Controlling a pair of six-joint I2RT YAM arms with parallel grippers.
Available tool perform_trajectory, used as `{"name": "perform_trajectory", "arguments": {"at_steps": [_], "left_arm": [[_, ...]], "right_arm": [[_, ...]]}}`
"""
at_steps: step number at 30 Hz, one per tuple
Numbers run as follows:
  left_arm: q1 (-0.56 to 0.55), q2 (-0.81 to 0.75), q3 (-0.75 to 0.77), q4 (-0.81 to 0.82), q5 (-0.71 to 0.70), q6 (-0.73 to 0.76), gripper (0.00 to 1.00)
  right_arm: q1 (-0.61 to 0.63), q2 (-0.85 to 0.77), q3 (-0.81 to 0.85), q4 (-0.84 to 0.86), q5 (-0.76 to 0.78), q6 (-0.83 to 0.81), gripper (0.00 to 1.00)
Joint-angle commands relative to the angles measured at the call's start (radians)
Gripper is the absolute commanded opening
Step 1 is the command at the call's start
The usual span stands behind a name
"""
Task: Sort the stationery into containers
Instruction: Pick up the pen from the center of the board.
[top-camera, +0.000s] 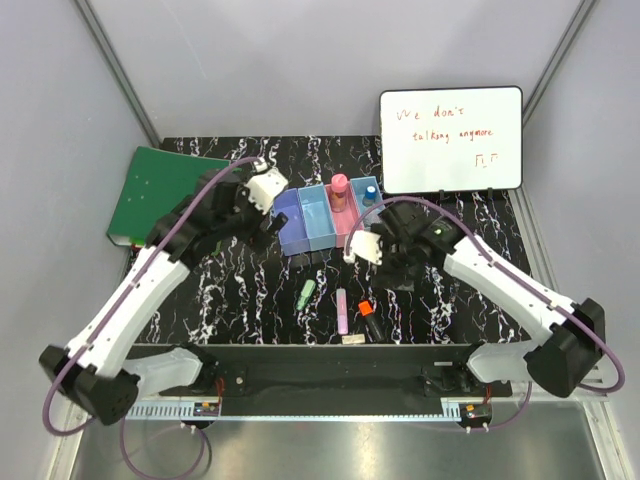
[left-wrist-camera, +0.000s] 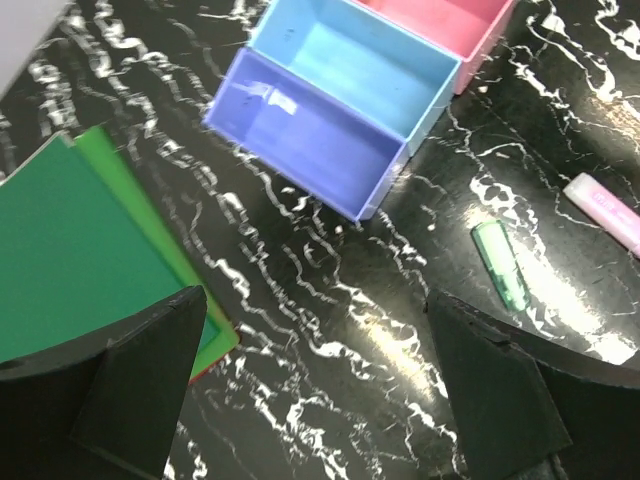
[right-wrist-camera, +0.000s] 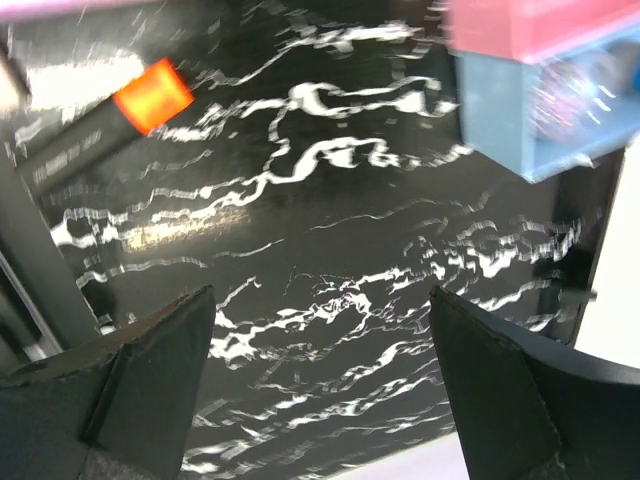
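Observation:
The four joined containers (top-camera: 318, 235) stand mid-table. A pink-capped tube (top-camera: 340, 188) stands in the pink bin and a blue-capped bottle (top-camera: 371, 190) in the light blue one. A green highlighter (top-camera: 306, 293), pink highlighter (top-camera: 342, 310), orange-capped black marker (top-camera: 370, 320) and beige eraser (top-camera: 352, 339) lie in front. My left gripper (top-camera: 258, 228) (left-wrist-camera: 315, 300) is open and empty, left of the blue bin (left-wrist-camera: 300, 140). My right gripper (top-camera: 392, 268) (right-wrist-camera: 320, 295) is open and empty over bare table, right of the marker (right-wrist-camera: 100, 130) and below the light blue bin (right-wrist-camera: 500, 110). The left wrist view also shows the green highlighter (left-wrist-camera: 502, 265) and pink highlighter (left-wrist-camera: 605, 210).
A green binder (top-camera: 160, 190) (left-wrist-camera: 70, 250) lies at the back left, to the left of my left gripper. A whiteboard (top-camera: 450, 140) with red writing stands at the back right. Something shiny shows inside the light blue bin in the right wrist view; I cannot tell what.

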Motion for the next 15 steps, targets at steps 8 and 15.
{"name": "perform_trajectory", "arguments": {"at_steps": [8,15], "left_arm": [[0.036,-0.188,-0.170,0.081,-0.141,-0.052,0.99],[0.052,-0.214,-0.176,0.093,-0.167,-0.055,0.99]], "right_arm": [[0.144,0.071,-0.069,0.067,0.118,-0.315,0.93],[0.164,0.139,0.024,0.067,0.086,-0.032,0.95]]}}
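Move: The pen, the black one with the orange cap, lies on the table some 9 cm back and 9 cm to the left of the right hand, about 14 cm below it. At the same depth, the pink marker is some 7 cm farther left and 3 cm farther out than the pen, and the white eraser about 4 cm left of and 5 cm nearer than the pen. From the left hand the pen lies about 14 cm back, 25 cm right and 23 cm below. The pen is what the right hand sinks towards, empty and wide open: down about 4 cm and left nearly 3, without touching it, while the wrist swings some 20 degrees counter-clockwise and its left side dips. The left hand, open too, draws away leftward from the bins by about 5 cm and slightly back, rising a little and then sinking. ##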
